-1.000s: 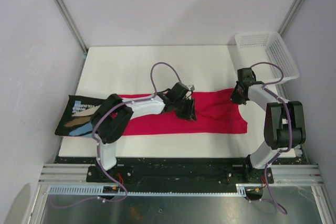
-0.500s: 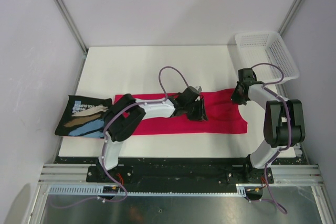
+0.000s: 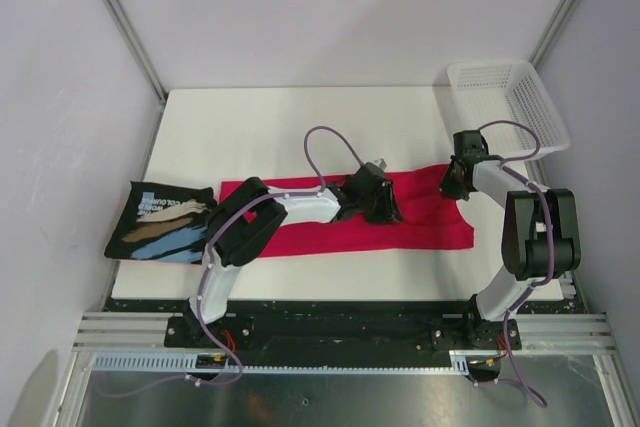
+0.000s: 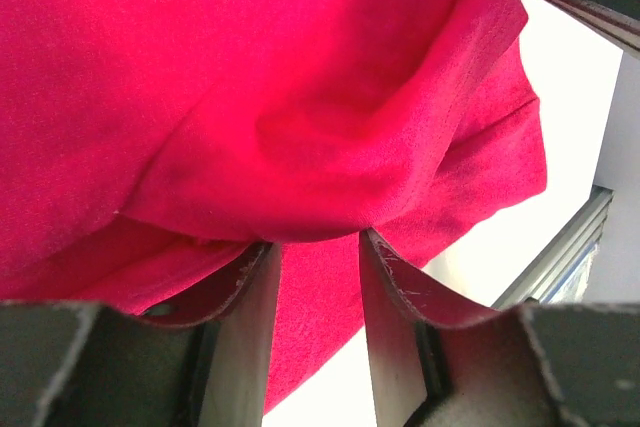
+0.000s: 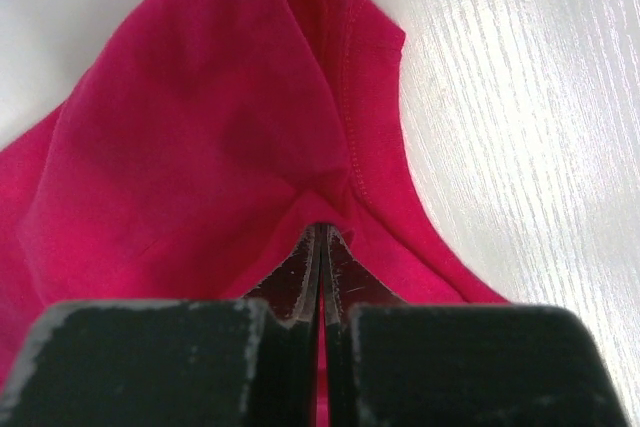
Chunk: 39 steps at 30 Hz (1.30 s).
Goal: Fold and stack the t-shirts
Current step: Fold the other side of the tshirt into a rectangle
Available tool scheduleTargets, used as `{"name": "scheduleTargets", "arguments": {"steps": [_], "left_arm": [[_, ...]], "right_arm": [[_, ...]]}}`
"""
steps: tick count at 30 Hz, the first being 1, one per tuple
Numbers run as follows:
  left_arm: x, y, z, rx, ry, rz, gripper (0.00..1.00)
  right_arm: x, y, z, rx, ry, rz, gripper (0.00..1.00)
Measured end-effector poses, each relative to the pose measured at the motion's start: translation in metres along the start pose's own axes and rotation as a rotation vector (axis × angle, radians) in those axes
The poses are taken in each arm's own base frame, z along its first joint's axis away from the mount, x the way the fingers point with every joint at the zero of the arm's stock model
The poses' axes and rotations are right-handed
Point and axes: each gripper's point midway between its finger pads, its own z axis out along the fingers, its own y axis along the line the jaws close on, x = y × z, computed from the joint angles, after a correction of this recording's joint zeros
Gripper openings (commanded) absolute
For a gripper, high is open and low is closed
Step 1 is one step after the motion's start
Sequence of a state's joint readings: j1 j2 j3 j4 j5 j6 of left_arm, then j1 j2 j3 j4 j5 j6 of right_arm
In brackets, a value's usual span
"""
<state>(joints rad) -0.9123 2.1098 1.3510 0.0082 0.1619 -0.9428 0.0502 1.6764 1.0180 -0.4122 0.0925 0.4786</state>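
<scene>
The crimson-pink t-shirt (image 3: 330,237) lies spread across the middle of the table (image 3: 280,127). My left gripper (image 3: 388,212) rests on its right half. In the left wrist view the jaws of the left gripper (image 4: 316,239) stand apart, and a fold of the pink t-shirt (image 4: 250,67) bulges over their tips. My right gripper (image 3: 450,187) is at the shirt's far right corner. Seen from the right wrist, the right gripper (image 5: 322,227) is shut on a pucker of the pink t-shirt (image 5: 200,127) near a stitched hem. The black printed t-shirt (image 3: 160,222) lies folded at the table's left edge.
A white mesh basket (image 3: 540,107) stands at the back right corner, just behind the right arm. Bare white table (image 5: 540,97) shows right of the pinched cloth. The metal frame rail (image 4: 560,247) runs along the near edge.
My left gripper has slid to the right over the pink shirt, jaws unchanged. The right gripper stayed at the corner and remained shut on the cloth.
</scene>
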Motion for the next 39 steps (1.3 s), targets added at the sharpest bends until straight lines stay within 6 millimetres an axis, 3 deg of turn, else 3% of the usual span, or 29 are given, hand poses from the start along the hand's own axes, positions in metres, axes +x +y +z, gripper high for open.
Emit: {"name": "scheduleTargets", "arguments": {"steps": [12,18,21,31,35,39], "left_arm": [[-0.007,0.001,0.002,-0.016,-0.044,-0.006,0.36],[-0.007,0.001,0.002,-0.016,-0.045,-0.005,0.38],[-0.007,0.000,0.001,-0.013,-0.045,-0.003,0.39],[-0.016,-0.010,-0.012,0.016,-0.071,0.008,0.39],[-0.018,-0.006,-0.013,0.012,-0.075,0.006,0.39],[-0.016,0.005,-0.019,-0.006,-0.074,0.003,0.39]], "right_arm": [[0.000,0.001,0.000,-0.003,0.002,0.006,0.01],[-0.002,-0.003,0.000,0.003,0.000,0.030,0.33],[-0.005,-0.002,-0.005,-0.006,-0.009,0.036,0.43],[-0.023,0.039,-0.086,-0.184,-0.169,-0.002,0.47],[0.002,0.043,-0.096,-0.258,-0.147,0.005,0.48],[0.046,0.032,-0.075,-0.265,-0.041,0.023,0.49]]}}
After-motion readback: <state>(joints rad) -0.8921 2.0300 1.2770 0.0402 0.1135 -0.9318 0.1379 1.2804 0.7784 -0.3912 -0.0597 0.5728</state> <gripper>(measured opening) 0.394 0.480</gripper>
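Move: My right hand is shut on the red t-shirt near its right end. The lower edge of the folded-over sleeve flap lies about 6 cm back and 9 cm to its left, 1 cm or so lower. The shirt's near right corner is some 13 cm back and 7 cm right of that hand, and the white basket about 21 cm ahead and 15 cm right. From my left hand, the same flap edge is level and about 3 cm to the right, barely below, with the shirt's near edge roughly 8 cm straight back. I hold my right pinch on the red shirt, then open the fingers about halfway, let go and rise nearly 10 cm. From there I swing left and back, some 6 cm each way, and sink about 5 cm over the sleeve flap beside my left hand. My left hand first stays low at the flap's edge, narrowing its half-open fingers only slightly, then lifts some 2 cm and eases left, clear of the cloth. ##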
